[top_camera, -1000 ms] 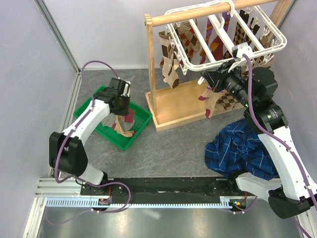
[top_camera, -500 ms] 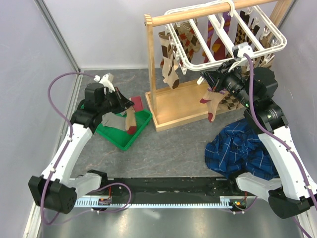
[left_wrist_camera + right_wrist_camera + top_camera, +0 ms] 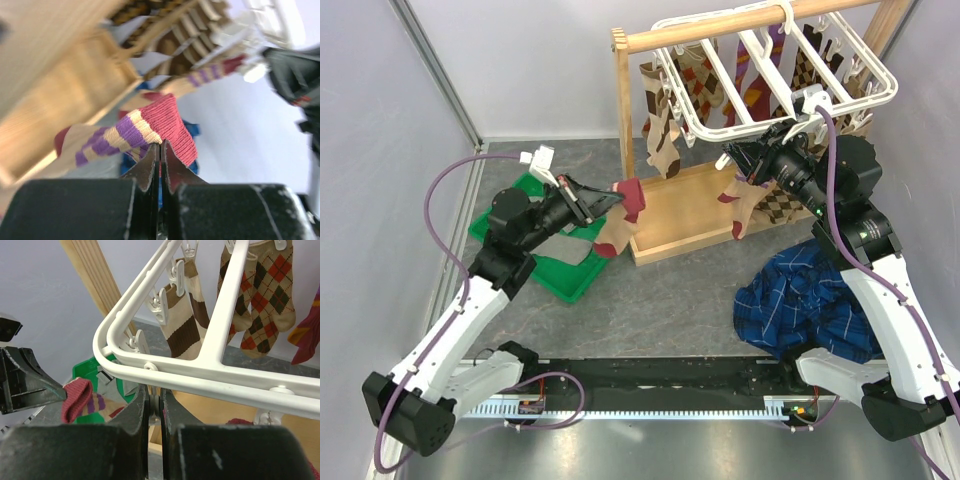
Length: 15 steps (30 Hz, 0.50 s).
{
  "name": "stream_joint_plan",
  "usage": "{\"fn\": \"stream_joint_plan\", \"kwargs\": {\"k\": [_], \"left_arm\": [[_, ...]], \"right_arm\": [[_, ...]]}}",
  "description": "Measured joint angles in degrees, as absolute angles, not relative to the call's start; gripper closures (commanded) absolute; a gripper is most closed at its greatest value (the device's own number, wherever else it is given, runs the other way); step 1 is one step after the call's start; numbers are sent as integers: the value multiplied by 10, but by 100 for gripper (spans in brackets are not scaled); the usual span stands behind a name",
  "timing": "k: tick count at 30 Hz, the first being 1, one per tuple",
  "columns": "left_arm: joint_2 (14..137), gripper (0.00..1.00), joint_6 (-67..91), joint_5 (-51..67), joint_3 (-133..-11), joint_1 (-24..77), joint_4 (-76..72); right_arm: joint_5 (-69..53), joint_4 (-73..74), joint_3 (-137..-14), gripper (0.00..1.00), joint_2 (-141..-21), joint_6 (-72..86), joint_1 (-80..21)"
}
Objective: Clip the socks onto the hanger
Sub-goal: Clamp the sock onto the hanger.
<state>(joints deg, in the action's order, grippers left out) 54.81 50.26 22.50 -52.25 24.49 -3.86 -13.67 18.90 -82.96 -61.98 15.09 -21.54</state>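
Observation:
The white grid hanger point(image 3: 775, 75) hangs by its hook from the wooden rail. My left gripper point(image 3: 605, 202) is shut on the maroon cuff of a tan sock with purple stripes point(image 3: 623, 215), held in the air left of the wooden stand; in the left wrist view point(image 3: 161, 146) the cuff point(image 3: 172, 125) sits between the fingertips. My right gripper point(image 3: 735, 158) is under the hanger's near-left corner point(image 3: 150, 357), shut on a dangling clip point(image 3: 155, 405). A tan sock with a maroon toe point(image 3: 743, 208) hangs below it. More socks lie in the green tray point(image 3: 565, 285).
The wooden rail stand point(image 3: 680, 215) stands between the arms, with its post point(image 3: 623, 130) close to the held sock. Argyle and striped socks point(image 3: 262, 295) hang from the far clips. A blue plaid cloth point(image 3: 810, 300) lies at the right. Grey walls close in on both sides.
My left gripper has lifted the sock out of the green tray and carried it right, towards the stand and hanger. The right gripper has stayed at the clip.

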Motion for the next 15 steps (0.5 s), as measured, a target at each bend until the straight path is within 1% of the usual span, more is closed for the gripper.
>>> {"fn": "stream_joint_plan", "kwargs": {"k": [7,15], "left_arm": [[601,98,529,201,-521,326,-176],[682,98,529,168,-540,378,-258]], "right_arm": [[-137,189,-829,91,-620,159,-215],[-140,182,-829,91,-619,178,-215]]}}
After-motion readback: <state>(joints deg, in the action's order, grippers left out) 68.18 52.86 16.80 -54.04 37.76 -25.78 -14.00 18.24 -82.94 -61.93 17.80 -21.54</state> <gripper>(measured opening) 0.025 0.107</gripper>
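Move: My left hand holds the red-cuffed sock. The squeezed clip it is meant for sits at the hanger's near left corner, about 18 cm to its right, 4 cm farther out and some 9 cm higher. The striped sock already hanging is about 23 cm right, 2 cm ahead and 3 cm up. The brown-banded sock hangs about 10 cm ahead, 8 cm right and 6 cm up. My right hand has that clip between its fingertips. I carry the sock to the right with my left hand, towards the clip at the hanger's corner, about 8 cm, rising some 2 cm early on and then running nearly level. The wrist swings roughly 10 degrees, partly clockwise, and my fingers keep the cuff pinched. My right hand stays put, still squeezing the clip. ##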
